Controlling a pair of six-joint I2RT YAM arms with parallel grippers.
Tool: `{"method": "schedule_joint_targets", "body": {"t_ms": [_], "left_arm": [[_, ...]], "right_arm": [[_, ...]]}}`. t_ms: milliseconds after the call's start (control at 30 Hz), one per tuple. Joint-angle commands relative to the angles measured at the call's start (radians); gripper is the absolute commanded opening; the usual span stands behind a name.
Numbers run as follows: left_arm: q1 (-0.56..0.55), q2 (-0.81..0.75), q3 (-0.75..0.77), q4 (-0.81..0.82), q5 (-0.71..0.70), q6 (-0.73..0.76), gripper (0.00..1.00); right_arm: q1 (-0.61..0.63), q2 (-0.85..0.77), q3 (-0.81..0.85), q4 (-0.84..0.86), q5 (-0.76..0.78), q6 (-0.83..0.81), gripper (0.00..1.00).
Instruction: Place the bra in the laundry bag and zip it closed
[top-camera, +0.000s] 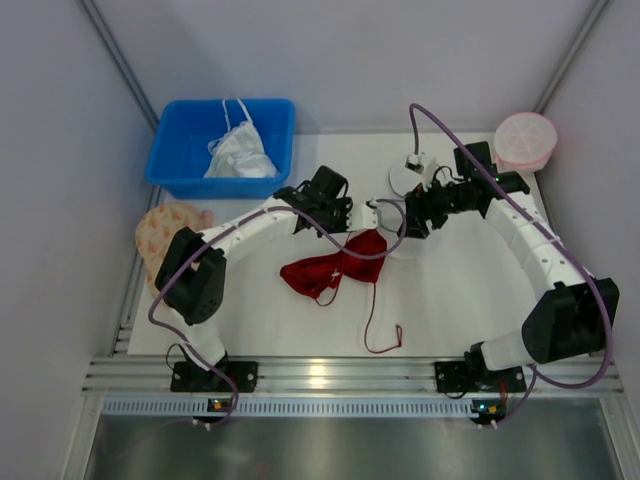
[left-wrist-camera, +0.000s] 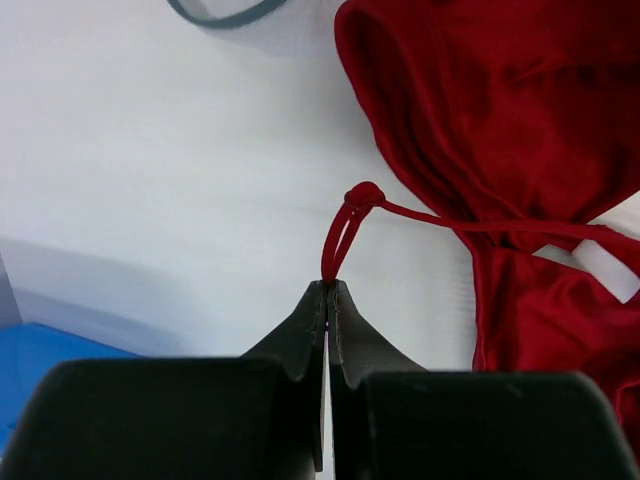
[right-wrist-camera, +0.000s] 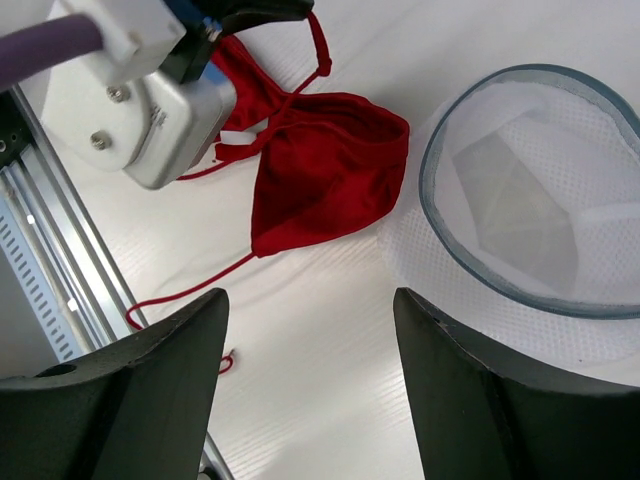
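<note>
The dark-red bra (top-camera: 335, 265) lies crumpled mid-table, and one thin strap (top-camera: 372, 325) trails toward the near edge. My left gripper (top-camera: 373, 211) is shut on a looped red string of the bra (left-wrist-camera: 500, 120), pinched at its tips (left-wrist-camera: 328, 286). The laundry bag (top-camera: 402, 182) lies flat just beyond, partly hidden under my right gripper (top-camera: 412, 222). In the right wrist view the bag's dark rim (right-wrist-camera: 430, 190) stands open with white mesh inside, to the right of a bra cup (right-wrist-camera: 320, 170). My right gripper (right-wrist-camera: 310, 295) hangs open by the bag.
A blue bin (top-camera: 170, 160) at the back left holds a white garment (top-camera: 240, 155). A pink round mesh bag (top-camera: 525, 140) sits at the back right and a beige patterned disc (top-camera: 170, 230) at the left edge. A metal rail (top-camera: 320, 375) runs along the near edge.
</note>
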Motion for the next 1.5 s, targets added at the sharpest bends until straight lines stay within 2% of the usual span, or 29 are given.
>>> {"method": "schedule_joint_targets", "body": {"t_ms": [0, 300, 367, 467, 500, 533, 567, 600, 733, 833, 1000, 1067, 1167, 1333, 1433, 1467], "left_arm": [[0.028, 0.023, -0.009, 0.03, -0.014, 0.003, 0.0], [0.074, 0.004, -0.127, 0.033, 0.006, 0.027, 0.0], [0.072, -0.022, -0.171, 0.034, 0.015, 0.055, 0.06], [0.072, -0.045, -0.176, 0.031, 0.004, 0.031, 0.26], [0.071, -0.059, -0.172, 0.03, 0.007, 0.017, 0.29], [0.072, -0.078, -0.162, 0.03, 0.022, 0.007, 0.31], [0.072, -0.131, -0.161, 0.031, 0.073, 0.0, 0.4], [0.071, -0.16, -0.161, 0.033, 0.108, -0.002, 0.44], [0.031, -0.278, -0.121, 0.007, 0.177, -0.057, 0.53], [-0.072, -0.341, -0.113, -0.012, 0.182, -0.088, 0.56], [-0.323, -0.308, -0.083, -0.018, 0.135, -0.296, 0.55], [-0.401, -0.245, -0.055, -0.016, 0.119, -0.44, 0.53], [-0.475, -0.152, -0.018, -0.018, 0.095, -0.595, 0.5], [-0.538, -0.02, 0.046, -0.018, 0.084, -0.782, 0.49], [-0.556, 0.049, 0.092, -0.026, 0.036, -0.9, 0.51], [-0.555, 0.068, 0.108, -0.033, 0.026, -0.917, 0.55]], "right_arm": [[-0.015, -0.023, 0.004, 0.011, -0.018, -0.012, 0.68], [-0.018, -0.03, -0.006, -0.016, -0.007, -0.026, 0.68], [-0.016, -0.033, -0.009, -0.016, -0.007, -0.026, 0.68], [-0.018, -0.036, -0.008, -0.019, -0.006, -0.026, 0.68], [-0.018, -0.036, -0.008, -0.019, -0.004, -0.027, 0.68], [-0.019, -0.038, -0.008, -0.022, -0.006, -0.02, 0.68], [-0.025, -0.042, -0.011, -0.024, -0.012, -0.018, 0.68], [-0.036, -0.046, -0.013, -0.027, -0.021, -0.013, 0.68], [-0.136, -0.064, -0.04, -0.056, -0.093, -0.009, 0.68], [-0.2, -0.102, -0.074, -0.076, -0.112, -0.036, 0.68], [-0.329, -0.15, -0.1, -0.16, -0.141, -0.084, 0.68], [-0.361, -0.167, -0.103, -0.182, -0.155, -0.112, 0.68], [-0.42, -0.187, -0.114, -0.217, -0.158, -0.145, 0.68], [-0.487, -0.197, -0.128, -0.26, -0.167, -0.19, 0.67], [-0.507, -0.204, -0.138, -0.266, -0.17, -0.201, 0.67], [-0.509, -0.205, -0.14, -0.265, -0.17, -0.202, 0.67]]}}
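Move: The left hand already has one red strap end pinched, with the middle of the bra about 4 cm back from it, straight below by some 10 cm. The bra's other strap end lies on the table roughly 23 cm back and 17 cm to the right of this hand; the laundry bag lies about 9 cm ahead and 20 cm right. From the open, idle right hand, the bra's middle is some 20 cm left, 3 cm ahead and 18 cm below. Down about 7 cm and left 6 cm, the left hand lowers the held strap towards the bra's far edge, opens and lets go, then lifts over the bra. It swings back and right and sinks again, tipping some 30 degrees, to hover half open above the other strap end. The right hand, still open, withdraws about 12 cm right, turning clockwise. ##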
